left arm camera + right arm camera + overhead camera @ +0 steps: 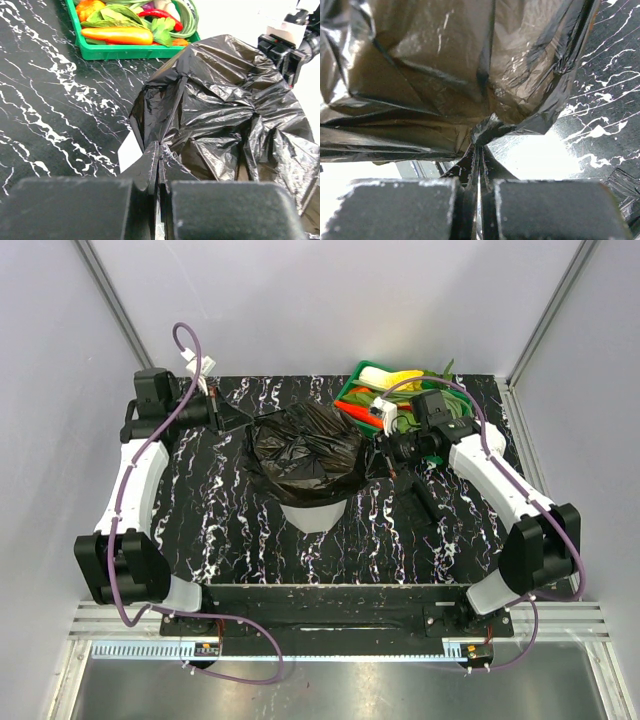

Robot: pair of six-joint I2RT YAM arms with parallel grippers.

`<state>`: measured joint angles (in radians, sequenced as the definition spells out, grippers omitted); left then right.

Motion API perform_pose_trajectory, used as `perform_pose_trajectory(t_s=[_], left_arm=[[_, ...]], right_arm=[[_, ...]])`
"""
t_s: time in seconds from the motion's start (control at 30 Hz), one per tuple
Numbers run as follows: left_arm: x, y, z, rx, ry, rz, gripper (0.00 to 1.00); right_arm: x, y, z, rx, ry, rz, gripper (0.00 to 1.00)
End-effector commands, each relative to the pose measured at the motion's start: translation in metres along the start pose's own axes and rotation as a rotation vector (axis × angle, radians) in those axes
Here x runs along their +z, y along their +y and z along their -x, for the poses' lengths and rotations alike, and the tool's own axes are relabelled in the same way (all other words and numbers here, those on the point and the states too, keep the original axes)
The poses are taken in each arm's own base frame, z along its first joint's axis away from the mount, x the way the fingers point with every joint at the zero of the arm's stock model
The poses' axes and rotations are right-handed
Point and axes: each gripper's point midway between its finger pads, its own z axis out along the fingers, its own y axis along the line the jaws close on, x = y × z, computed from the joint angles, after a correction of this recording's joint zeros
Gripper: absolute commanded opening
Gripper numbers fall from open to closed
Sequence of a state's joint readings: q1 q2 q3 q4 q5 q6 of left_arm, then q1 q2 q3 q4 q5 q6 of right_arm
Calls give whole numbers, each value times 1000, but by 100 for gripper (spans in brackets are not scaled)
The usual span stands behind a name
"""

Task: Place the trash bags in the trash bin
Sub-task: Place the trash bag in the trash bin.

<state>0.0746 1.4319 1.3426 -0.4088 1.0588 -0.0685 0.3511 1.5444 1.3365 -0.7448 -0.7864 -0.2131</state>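
A crinkled black trash bag (pixel 305 448) is spread over the top of the translucent white trash bin (pixel 315 514) in the middle of the table. My left gripper (pixel 240 420) is shut on the bag's left edge; in the left wrist view its tips (pixel 160 150) pinch the film of the trash bag (pixel 225 100) beside the bin's white wall (pixel 131 150). My right gripper (pixel 378 452) is shut on the bag's right edge; in the right wrist view its tips (pixel 480 147) pinch a fold of the trash bag (pixel 445 70), stretched above them.
A shallow green tray (pixel 352 387) of vegetables stands at the back right, close behind my right wrist; it also shows in the left wrist view (pixel 130 50). The black marbled tabletop (pixel 210 510) lies around the bin. Grey walls enclose the table.
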Motion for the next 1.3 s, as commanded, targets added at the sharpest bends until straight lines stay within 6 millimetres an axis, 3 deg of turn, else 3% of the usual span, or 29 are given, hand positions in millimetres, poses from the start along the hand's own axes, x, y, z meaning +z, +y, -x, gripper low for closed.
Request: perform_pose_trajectory(t_s=[0.0,0.27,0.53,1.0,1.27], left_arm=[[-1,15,1,92,-7,60,0],[0,34,-31,126,46,105,0],[0,36,-52,163,89,111,0],[1,50,-82,250,177,180,0],[0,58,-95,309,224,231,0]], right_arm=[[-9,5,11,-60,-52,-16,0],[-7,-2,6,-59,-38,-39,0],[-1,-14,-6,-48,-12,-72,0],[8,-57,-33,-42,60,-263,0],[11,-76,-37,-22,82,-349,0]])
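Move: Over to the left hand's right by about 11 cm, 3 cm back and 7 cm lower, sits the trash bin's mouth under the bag whose edge this hand already pinches. From the right hand, holding the opposite edge, the mouth is some 12 cm left, 3 cm ahead and 3 cm above. The green vegetable crate lies about 20 cm ahead and 8 cm right of the right hand, a black roll 13 cm right and 4 cm ahead, both well below. Pulling down beside the bin, the left hand draws its pinched bag edge about 10 cm lower, its fingers tipping some 20 degrees further towards the table. The right hand starts later, taking its own edge roughly 6 cm down and 3 cm right, away from the bin's mouth, while its fingers also tip downward; both grips stay shut. ##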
